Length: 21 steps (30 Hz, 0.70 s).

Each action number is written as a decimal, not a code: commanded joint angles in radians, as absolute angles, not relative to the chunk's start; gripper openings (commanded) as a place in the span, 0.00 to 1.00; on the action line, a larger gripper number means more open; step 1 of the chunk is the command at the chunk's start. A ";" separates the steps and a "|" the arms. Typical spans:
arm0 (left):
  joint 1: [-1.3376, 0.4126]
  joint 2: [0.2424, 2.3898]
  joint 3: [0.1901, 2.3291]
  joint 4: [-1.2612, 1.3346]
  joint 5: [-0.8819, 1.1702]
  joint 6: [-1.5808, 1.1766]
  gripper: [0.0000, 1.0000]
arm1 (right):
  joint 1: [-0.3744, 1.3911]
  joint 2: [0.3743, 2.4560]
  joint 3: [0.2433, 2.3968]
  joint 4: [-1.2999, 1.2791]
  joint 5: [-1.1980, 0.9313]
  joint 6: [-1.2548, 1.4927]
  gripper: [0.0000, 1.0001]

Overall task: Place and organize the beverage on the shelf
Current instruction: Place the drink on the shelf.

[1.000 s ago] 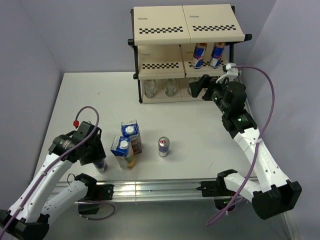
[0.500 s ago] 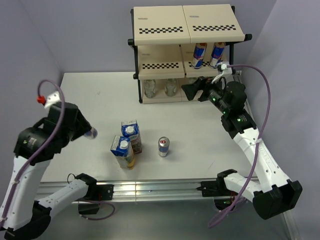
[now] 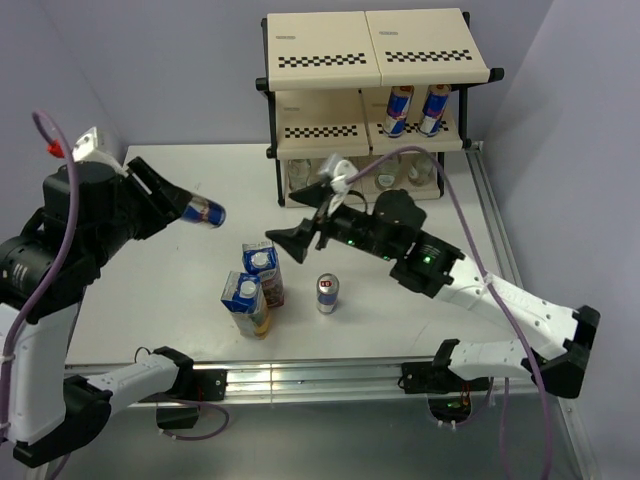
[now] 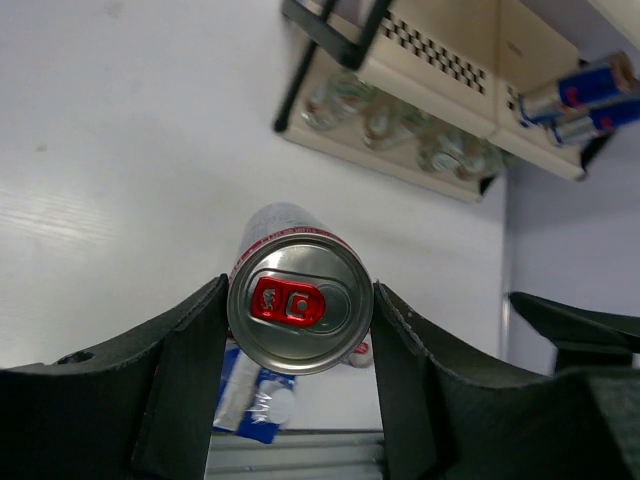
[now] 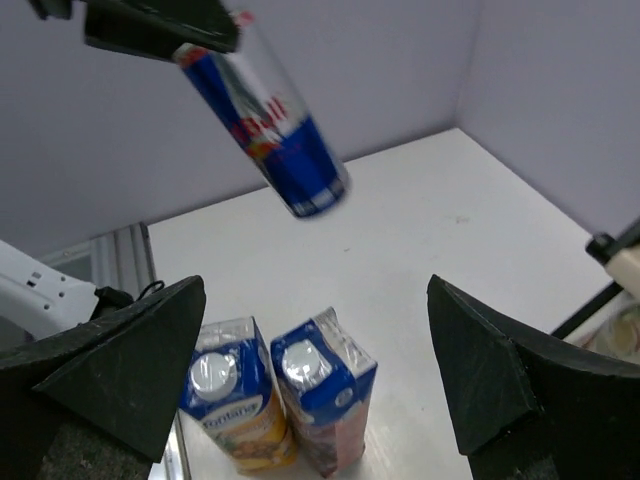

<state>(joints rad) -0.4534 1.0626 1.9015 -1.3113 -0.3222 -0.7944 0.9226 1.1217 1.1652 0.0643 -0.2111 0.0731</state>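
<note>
My left gripper (image 3: 186,208) (image 4: 300,292) is shut on a blue-and-silver can (image 3: 204,211) (image 4: 298,312), held tilted high above the table's left side. The same can (image 5: 266,112) shows at the top of the right wrist view. My right gripper (image 3: 290,240) (image 5: 315,292) is open and holds nothing, hovering well above the purple carton (image 3: 263,268) (image 5: 327,388) and yellow carton (image 3: 246,302) (image 5: 236,404). Another can (image 3: 327,293) stands on the table right of them. The shelf (image 3: 322,66) (image 4: 445,62) holds two cans (image 3: 416,108) on its middle tier and clear bottles (image 3: 342,174) (image 4: 398,128) at the bottom.
The shelf stands against the back wall, right of centre. A metal rail (image 3: 300,376) runs along the near table edge between the arm bases. Purple walls close in the left, back and right sides.
My left arm has lifted the can from the near-left table up and toward the centre. My right arm has swung from the shelf leftward, over the cartons, jaws still open.
</note>
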 commanded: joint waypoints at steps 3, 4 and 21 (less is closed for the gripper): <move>-0.456 1.100 1.914 -1.054 -0.039 -0.824 0.00 | 1.078 1.247 1.307 0.091 0.016 -0.233 0.97; -0.456 1.107 1.917 -1.049 -0.009 -0.825 0.00 | 1.097 1.284 1.343 0.072 0.040 -0.259 0.97; -0.457 1.210 1.924 -0.940 0.190 -0.824 0.00 | 1.123 1.422 1.462 0.011 0.373 -0.491 0.74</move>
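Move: The left gripper holds a Red Bull can by its top end, with the can's middle about 3 cm ahead, 1 cm right and 3 cm below. The open right gripper, to which it goes, is some 19 cm to the left hand's right and 2 cm nearer the base, at about its height. From the right hand the can is roughly 17 cm left, 4 ahead, 2 down; well below, the rear carton is 4 ahead, 7 left, and the front carton 2 back, 10 left. Bring the left gripper about 11 cm right and slightly forward, keeping its grip and turning clockwise some 25 degrees, to offer the can to the right gripper. Swing the right gripper some 7 cm left, then forward and partly back right, rolling its left side down and its fingers round to forward-left, until they straddle the can's free lower part and start closing. ##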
